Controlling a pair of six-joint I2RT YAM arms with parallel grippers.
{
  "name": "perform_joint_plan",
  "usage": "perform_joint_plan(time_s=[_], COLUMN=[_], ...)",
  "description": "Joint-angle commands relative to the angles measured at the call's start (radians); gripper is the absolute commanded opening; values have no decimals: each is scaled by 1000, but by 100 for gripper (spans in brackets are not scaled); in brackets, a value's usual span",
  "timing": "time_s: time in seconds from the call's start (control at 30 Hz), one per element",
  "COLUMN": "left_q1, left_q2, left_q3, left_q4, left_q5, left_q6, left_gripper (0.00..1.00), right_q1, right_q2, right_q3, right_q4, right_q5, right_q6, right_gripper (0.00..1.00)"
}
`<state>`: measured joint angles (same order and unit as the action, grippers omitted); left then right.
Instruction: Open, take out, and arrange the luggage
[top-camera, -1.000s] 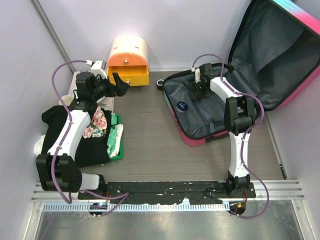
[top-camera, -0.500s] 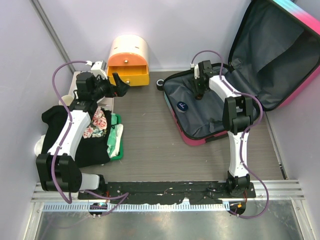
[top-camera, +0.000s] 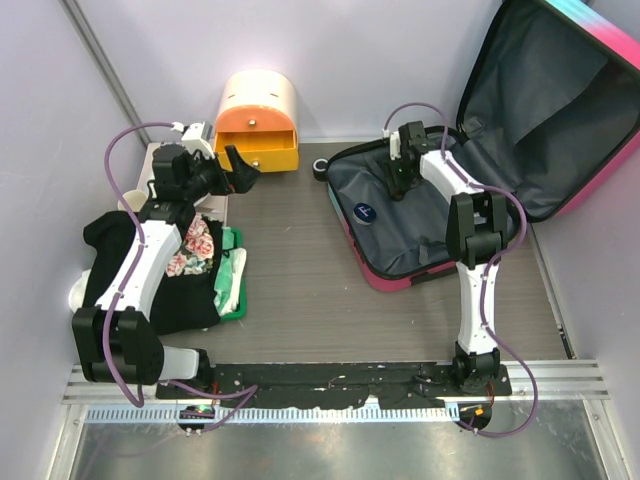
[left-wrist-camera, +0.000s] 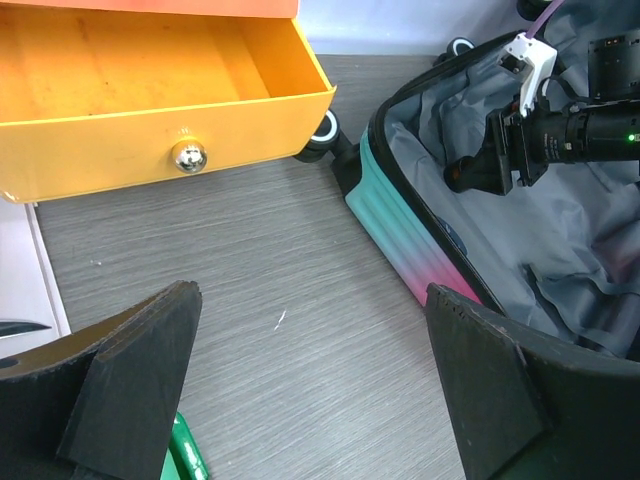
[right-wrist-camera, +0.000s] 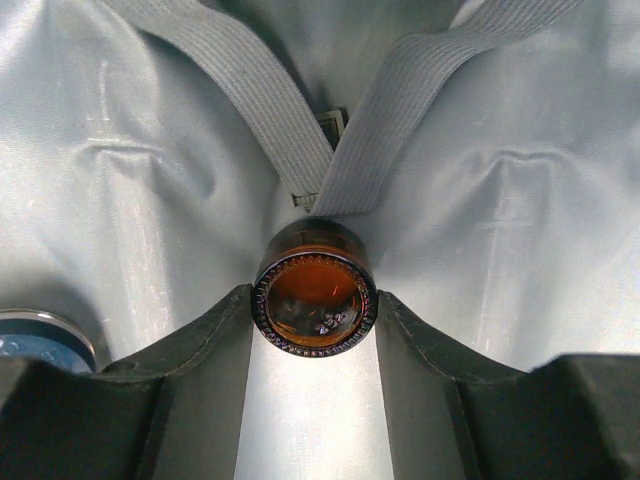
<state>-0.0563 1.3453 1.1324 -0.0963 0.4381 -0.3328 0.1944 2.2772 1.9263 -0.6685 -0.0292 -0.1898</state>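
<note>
The luggage (top-camera: 385, 278) lies open at the right, its lid (top-camera: 560, 110) propped up against the wall and its grey lining showing. My right gripper (top-camera: 398, 185) reaches into the lower half. In the right wrist view the right gripper (right-wrist-camera: 314, 305) is shut on a small amber glass bottle (right-wrist-camera: 314, 285) lying on the lining just below two crossed grey straps (right-wrist-camera: 330, 150). My left gripper (top-camera: 240, 165) hovers open over the bare table between the orange drawer and the luggage's turquoise-pink shell (left-wrist-camera: 400, 240). Nothing sits between the left gripper's (left-wrist-camera: 310, 295) fingers.
A round cream-and-orange drawer box (top-camera: 258, 125) stands at the back with its drawer (left-wrist-camera: 150, 90) pulled out. A green tray (top-camera: 232, 275) with black and floral clothes (top-camera: 198, 245) lies at the left. A blue-lidded round tin (top-camera: 366, 212) rests inside the case.
The right gripper has shifted slightly toward the back of the case and closed its fingers onto the amber bottle. The left arm has stayed still.
</note>
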Motion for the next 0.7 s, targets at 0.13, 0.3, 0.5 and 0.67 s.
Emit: perform_joint_plan(time_s=[0.13, 0.3, 0.5, 0.67], left_q1=[9, 7, -36, -148], left_q2=[-8, -15, -9, -34], left_q3=[32, 24, -22, -52], left_q4=[58, 203, 545, 642], left_q5=[10, 189, 372, 340], left_q6=[38, 104, 87, 258], left_gripper=[100, 100, 100, 99], right_q1=[-90, -118, -116, -118], right_q2=[-136, -255, -390, -514], right_q3=[111, 128, 51, -137], right_q4=[-80, -108, 56, 499], right_q5=[-418, -769, -1009, -1230], right_q6=[-3, 65, 358, 732], right_gripper=[1, 1, 1, 1])
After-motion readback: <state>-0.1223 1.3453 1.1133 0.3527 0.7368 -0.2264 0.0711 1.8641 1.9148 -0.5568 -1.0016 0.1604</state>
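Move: The right fingers already pinch the brown bottle in the suitcase; from them the open left gripper is about 38 cm left, 12 cm back and 22 cm up, the blue tin some 9 cm left, 8 cm back and slightly below, and the open yellow drawer roughly 37 cm left, 4 cm ahead and 6 cm higher. For the left hand, the bottle is about 38 cm right, 12 cm ahead and 22 cm below. The right hand lifts the pinched bottle some 27 cm, swinging leftward towards the open, rising left gripper. ##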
